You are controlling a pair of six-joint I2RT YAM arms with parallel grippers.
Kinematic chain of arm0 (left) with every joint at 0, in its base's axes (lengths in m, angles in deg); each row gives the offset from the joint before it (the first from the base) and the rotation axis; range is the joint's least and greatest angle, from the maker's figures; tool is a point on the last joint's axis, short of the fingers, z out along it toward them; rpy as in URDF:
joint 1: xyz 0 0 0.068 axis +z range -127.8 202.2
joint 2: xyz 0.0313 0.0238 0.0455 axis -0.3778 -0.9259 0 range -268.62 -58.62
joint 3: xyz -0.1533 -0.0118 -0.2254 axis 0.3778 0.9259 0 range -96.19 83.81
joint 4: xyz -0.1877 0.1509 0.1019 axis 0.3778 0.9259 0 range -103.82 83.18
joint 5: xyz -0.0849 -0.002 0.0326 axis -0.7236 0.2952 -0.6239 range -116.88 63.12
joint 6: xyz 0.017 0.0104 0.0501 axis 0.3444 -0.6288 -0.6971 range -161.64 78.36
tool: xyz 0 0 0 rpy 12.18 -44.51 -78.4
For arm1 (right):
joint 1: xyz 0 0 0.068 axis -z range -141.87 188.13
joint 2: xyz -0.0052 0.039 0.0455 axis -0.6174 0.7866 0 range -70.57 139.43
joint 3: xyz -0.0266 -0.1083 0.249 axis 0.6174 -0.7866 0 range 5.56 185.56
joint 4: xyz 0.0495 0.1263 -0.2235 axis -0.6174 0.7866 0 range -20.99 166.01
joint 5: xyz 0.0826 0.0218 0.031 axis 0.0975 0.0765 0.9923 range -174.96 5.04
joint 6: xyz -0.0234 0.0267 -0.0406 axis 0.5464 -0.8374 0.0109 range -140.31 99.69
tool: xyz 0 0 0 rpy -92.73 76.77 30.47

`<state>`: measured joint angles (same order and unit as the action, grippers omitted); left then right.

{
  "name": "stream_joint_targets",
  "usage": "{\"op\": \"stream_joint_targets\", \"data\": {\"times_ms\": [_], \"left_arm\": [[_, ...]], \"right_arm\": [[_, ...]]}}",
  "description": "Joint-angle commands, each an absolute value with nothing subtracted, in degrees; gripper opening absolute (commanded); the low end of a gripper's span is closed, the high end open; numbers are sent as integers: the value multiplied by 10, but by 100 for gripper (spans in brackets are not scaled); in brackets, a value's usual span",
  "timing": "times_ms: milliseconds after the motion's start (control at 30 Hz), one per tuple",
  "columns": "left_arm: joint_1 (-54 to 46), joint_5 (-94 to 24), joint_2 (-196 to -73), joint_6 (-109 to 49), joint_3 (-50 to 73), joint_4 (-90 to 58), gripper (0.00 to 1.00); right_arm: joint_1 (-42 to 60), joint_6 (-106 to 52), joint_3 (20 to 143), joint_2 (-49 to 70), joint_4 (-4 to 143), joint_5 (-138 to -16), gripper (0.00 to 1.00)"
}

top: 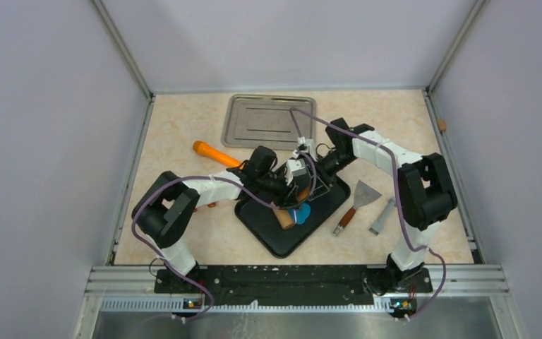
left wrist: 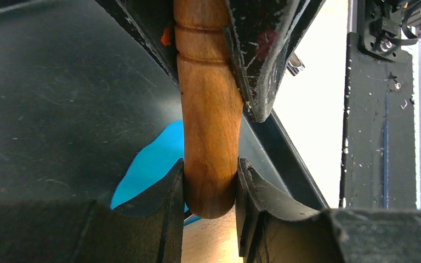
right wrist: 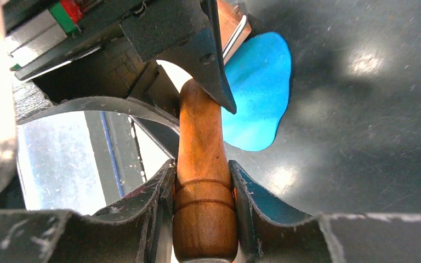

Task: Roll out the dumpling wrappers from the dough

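A wooden rolling pin [top: 285, 217] is held above the flattened blue dough [top: 302, 214] on the black tray [top: 272, 239]. My left gripper [left wrist: 209, 176] is shut on the pin's rounded end [left wrist: 208, 137], and the blue dough [left wrist: 151, 164] shows just behind it. My right gripper [right wrist: 202, 183] is shut on the grooved opposite end of the pin [right wrist: 200, 159]. The dough [right wrist: 257, 93] there is a thin sheet with an irregular outline, partly hidden under the pin and the left fingers [right wrist: 208, 60]. No dumpling wrappers are in view.
A steel tray [top: 268, 120] sits at the back of the table. An orange cylinder [top: 215, 153] lies behind the left arm. A scraper with a wooden handle [top: 356, 201] and a grey metal tool [top: 382, 217] lie right of the black tray.
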<state>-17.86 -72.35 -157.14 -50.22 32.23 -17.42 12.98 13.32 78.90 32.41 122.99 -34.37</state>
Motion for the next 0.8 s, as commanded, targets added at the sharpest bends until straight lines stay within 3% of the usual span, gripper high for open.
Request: {"op": "stream_joint_targets", "data": {"times_ms": [0,200,767], "left_arm": [[-183,-675,-1537,-510,302,-141,0],[-192,-695,-1563,-500,251,-162,0],[-231,-705,-1736,-480,204,-260,0]], "right_arm": [[93,117,853,302,1243,-383,0],[118,130,859,261,1310,-415,0],[143,92,740,229,1274,-515,0]]}}
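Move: Some 4 cm back of the left hand, 1 cm to its right and 6 cm below it lies the blue dough; from the right hand it is about 6 cm back, 5 cm left and 9 cm down. The wooden roller, its handle already in both grips, has its middle about 3 cm nearer the table than the left hand's height, 4 cm back and 4 cm to that hand's left. The scraper lies roughly 4 cm back, 11 cm right and 9 cm below the right hand. Lifting the roller together by its handle, both hands rise about 3 cm, swing to the right over the blue dough, then sink some 2 cm towards the dough's right-hand part, ending nearly 5 cm right of their start. Both wrists turn a little clockwise and lean over about 10 degrees; both grips keep their hold. ##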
